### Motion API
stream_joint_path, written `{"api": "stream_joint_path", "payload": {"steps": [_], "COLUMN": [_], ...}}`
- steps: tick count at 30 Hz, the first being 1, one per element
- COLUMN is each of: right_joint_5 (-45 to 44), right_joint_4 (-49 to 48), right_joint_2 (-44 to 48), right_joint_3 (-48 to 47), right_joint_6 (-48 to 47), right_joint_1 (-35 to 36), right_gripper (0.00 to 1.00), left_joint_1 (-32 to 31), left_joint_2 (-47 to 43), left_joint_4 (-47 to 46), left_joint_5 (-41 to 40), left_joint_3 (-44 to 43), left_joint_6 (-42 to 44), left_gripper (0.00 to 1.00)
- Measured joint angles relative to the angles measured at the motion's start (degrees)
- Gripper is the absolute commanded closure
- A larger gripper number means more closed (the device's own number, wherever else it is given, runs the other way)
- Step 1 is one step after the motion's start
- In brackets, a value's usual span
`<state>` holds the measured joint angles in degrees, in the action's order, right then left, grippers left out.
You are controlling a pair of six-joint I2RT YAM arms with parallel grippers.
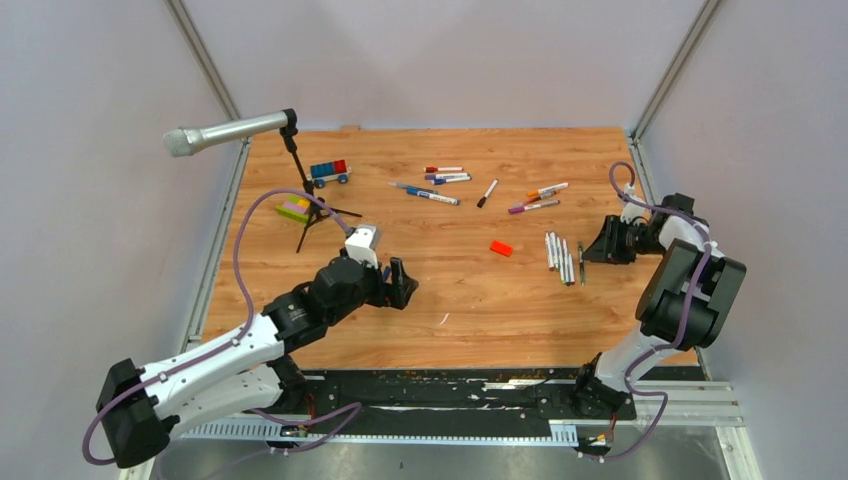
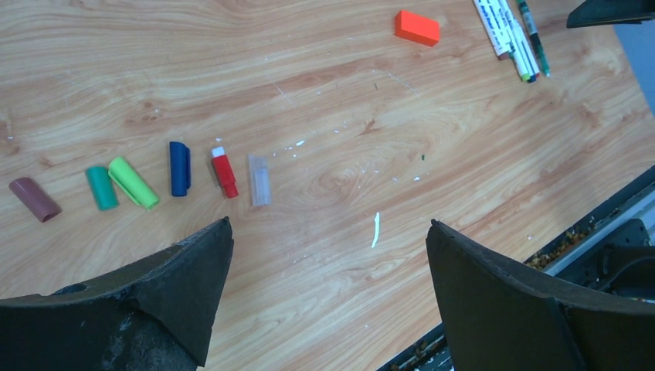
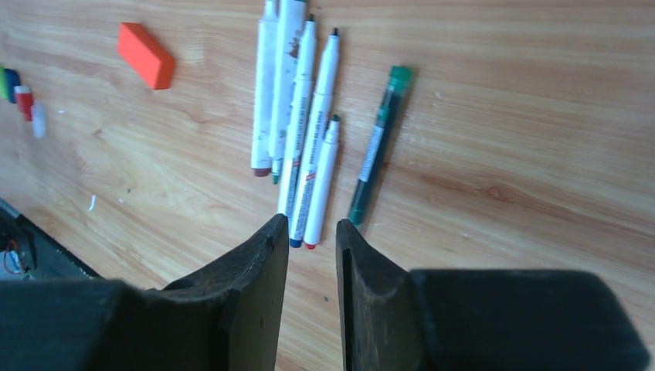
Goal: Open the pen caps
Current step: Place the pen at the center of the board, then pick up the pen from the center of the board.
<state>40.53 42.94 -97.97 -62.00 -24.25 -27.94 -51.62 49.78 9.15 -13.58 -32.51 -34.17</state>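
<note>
Several loose pen caps lie in a row on the wood in the left wrist view: brown [image 2: 35, 199], teal [image 2: 101, 188], lime [image 2: 133, 182], blue [image 2: 179, 168], red [image 2: 225, 173] and clear [image 2: 259, 179]. My left gripper [image 2: 330, 222] [image 1: 400, 280] hovers just on the near side of them, wide open and empty. Several uncapped white pens [image 3: 297, 131] [image 1: 560, 255] lie side by side, with a dark green pen [image 3: 378, 147] beside them. My right gripper [image 3: 310, 220] [image 1: 590, 250] sits just to the right of them, its jaws a narrow gap apart with nothing between. More pens [image 1: 440, 178] with caps on lie at the back.
An orange-red block [image 1: 501, 248] [image 2: 417, 27] [image 3: 147, 54] lies between the caps and the pen row. A grey microphone [image 1: 225, 132] on a black tripod, stacked toy bricks [image 1: 294, 208] and a toy car [image 1: 330, 172] stand at the back left. Grey walls enclose the table.
</note>
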Motion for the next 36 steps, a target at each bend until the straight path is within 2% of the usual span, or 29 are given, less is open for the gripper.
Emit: {"api": "stream_joint_path", "payload": {"steps": [9,16,20,23,28,32,36], "right_joint_5": [6.3,5.8,2.9,-0.9,-8.8,-12.3,-14.1], "right_joint_4": [2.1,5.2,7.9,10.1,14.9,17.5,17.8], "right_joint_2": [1.9,-0.2,-4.0,-7.6,-14.6,-18.8,-19.8], "right_joint_3": [-2.5,-12.5,-20.2,-25.7,-33.6,-36.5,-37.5], "right_joint_6": [-3.1,-4.8,-6.2,-8.5,-18.6,-26.5,-32.7], "right_joint_1": [1.0,6.5,11.4,15.6,23.6,27.9,28.6], "right_gripper": [0.69,0.68,0.66,0.58,0.51,0.48,0.48], "left_joint_1": [0.0,0.0,0.0,0.0,0.0,0.0,0.0], "left_joint_2": [-6.2,-6.9,-6.9,-6.9,-6.9,-7.1,-7.2], "left_joint_4": [-1.9,-2.4,-2.3,-2.3,-2.0,-1.2,-1.0], "left_joint_5": [-0.7,-0.9,-1.1,-1.1,-1.6,-2.0,-2.3], "left_joint_3": [3.5,3.6,3.7,3.7,3.7,3.7,3.7], "left_joint_6": [-0.8,-1.5,-1.6,-1.6,-1.7,-1.7,-1.6], "left_gripper": [0.00,0.00,0.00,0.00,0.00,0.00,0.00]}}
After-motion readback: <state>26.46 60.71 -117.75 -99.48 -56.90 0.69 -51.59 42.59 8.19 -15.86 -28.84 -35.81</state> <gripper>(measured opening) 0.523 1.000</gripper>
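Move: Ahead and to the left of the right hand, about 16 cm out, 12 cm left and 3 cm below, lies the purple pen. The red pen is 2 cm beyond it and 2 cm to its right, the orange marker 4 cm beyond it and 4 cm to its right. The row of uncapped pens sits 3 cm ahead of the hand and 6 cm left, the teal pen 2 cm ahead and 1 cm left. From the left hand the purple pen is roughly 27 cm ahead, 28 cm right and 12 cm below. Leaving the teal pen already laid down, the empty right hand arcs forward and left towards the purple pen, about 11 cm out and 10 cm across. It climbs some 7 cm on the way, then sinks most of that again while the wrist swings about 50 degrees counter-clockwise and the fingers spread to half open, ending short of the pen without a grip. ##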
